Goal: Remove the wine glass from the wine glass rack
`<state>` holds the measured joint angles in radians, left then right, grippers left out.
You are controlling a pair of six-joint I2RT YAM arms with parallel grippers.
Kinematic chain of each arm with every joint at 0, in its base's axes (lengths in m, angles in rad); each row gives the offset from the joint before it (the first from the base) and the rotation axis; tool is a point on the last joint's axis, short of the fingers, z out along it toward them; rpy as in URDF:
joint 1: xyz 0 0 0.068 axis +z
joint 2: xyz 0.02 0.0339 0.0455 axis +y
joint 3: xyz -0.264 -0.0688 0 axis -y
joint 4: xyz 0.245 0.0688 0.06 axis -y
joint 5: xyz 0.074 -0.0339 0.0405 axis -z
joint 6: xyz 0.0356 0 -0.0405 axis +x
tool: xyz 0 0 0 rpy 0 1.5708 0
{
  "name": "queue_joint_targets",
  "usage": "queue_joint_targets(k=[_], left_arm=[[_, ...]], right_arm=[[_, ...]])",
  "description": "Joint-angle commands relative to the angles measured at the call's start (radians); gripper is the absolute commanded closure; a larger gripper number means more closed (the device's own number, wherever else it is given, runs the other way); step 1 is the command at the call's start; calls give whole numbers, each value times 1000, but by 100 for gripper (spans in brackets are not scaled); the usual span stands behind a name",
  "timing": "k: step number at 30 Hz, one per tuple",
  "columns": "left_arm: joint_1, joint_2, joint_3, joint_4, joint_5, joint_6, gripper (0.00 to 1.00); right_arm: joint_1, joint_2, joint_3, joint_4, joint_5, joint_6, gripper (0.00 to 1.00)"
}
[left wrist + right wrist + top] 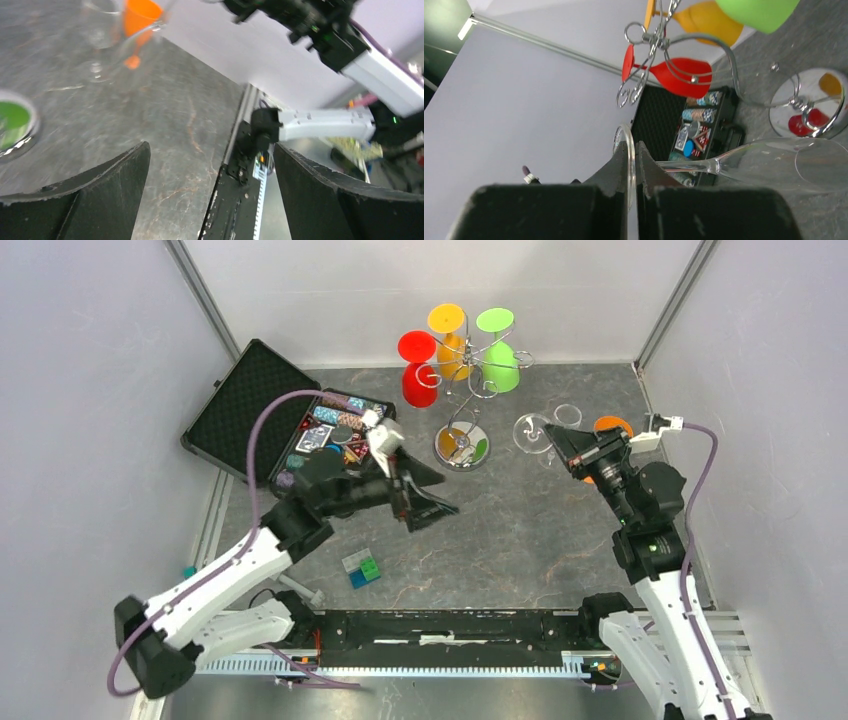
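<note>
The silver wire wine glass rack stands at the back of the table on its mirrored base. Red, yellow and green glasses hang from its curled arms. To its right, a clear wine glass is off the rack. My right gripper is shut on that glass's round foot, with stem and bowl hanging down towards the table. My left gripper hovers left of the base, open and empty.
An open black case of poker chips and cards lies at the back left. An orange glass stands behind my right gripper, near the right wall. Small coloured blocks sit near the front. The arms' base rail runs along the near edge.
</note>
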<state>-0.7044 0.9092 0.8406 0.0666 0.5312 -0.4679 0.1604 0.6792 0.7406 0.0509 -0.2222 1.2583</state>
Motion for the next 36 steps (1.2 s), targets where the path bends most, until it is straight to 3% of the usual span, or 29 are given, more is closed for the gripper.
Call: queue_joint_targets(k=[1, 6, 9, 14, 19, 29, 36], left_arm=[[-174, 124, 79, 193, 49, 242, 5], [-242, 281, 59, 347, 13, 537, 5], [-242, 352, 69, 416, -3, 630, 9], [-242, 479, 148, 481, -6, 588, 12], [-242, 515, 137, 599, -111, 563, 16], [-242, 498, 134, 559, -107, 610, 18], [-241, 541, 144, 594, -33, 591, 49]], right_arm=[[-1, -81, -78, 84, -116, 97, 100], [-1, -112, -154, 208, -211, 185, 100], [-1, -116, -158, 232, -251, 191, 100], [-1, -118, -191, 307, -304, 238, 100], [0, -111, -225, 360, -348, 272, 100], [-1, -100, -239, 369, -359, 275, 100], [-1, -94, -227, 358, -359, 268, 100]])
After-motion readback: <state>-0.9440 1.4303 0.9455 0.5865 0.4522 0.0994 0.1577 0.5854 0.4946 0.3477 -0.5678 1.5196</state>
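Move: The clear glass hangs upside down, its foot still pinched by the right hand: its middle is about 3 cm left, 1 cm ahead and 9 cm below that hand, and from the open left hand some 19 cm right, 11 cm ahead and 7 cm lower. From the right hand, the left gripper is about 22 cm left and 10 cm back, 2 cm lower. The standing clear glass is 8 cm ahead, 6 cm right and 18 cm below the right hand; the rack is 11 cm ahead, 16 cm left and 12 cm below. The hanging glass is carried back about 5 cm, somewhat left and down by the right hand, which turns roughly 20 degrees counter-clockwise and keeps its pinch on the foot. Towards its stem the left hand sweeps right some 13 cm, first dipping and drawing back, then easing forward, rolls its forward side up about 35 degrees, and finally starts closing around the stem below the foot. ##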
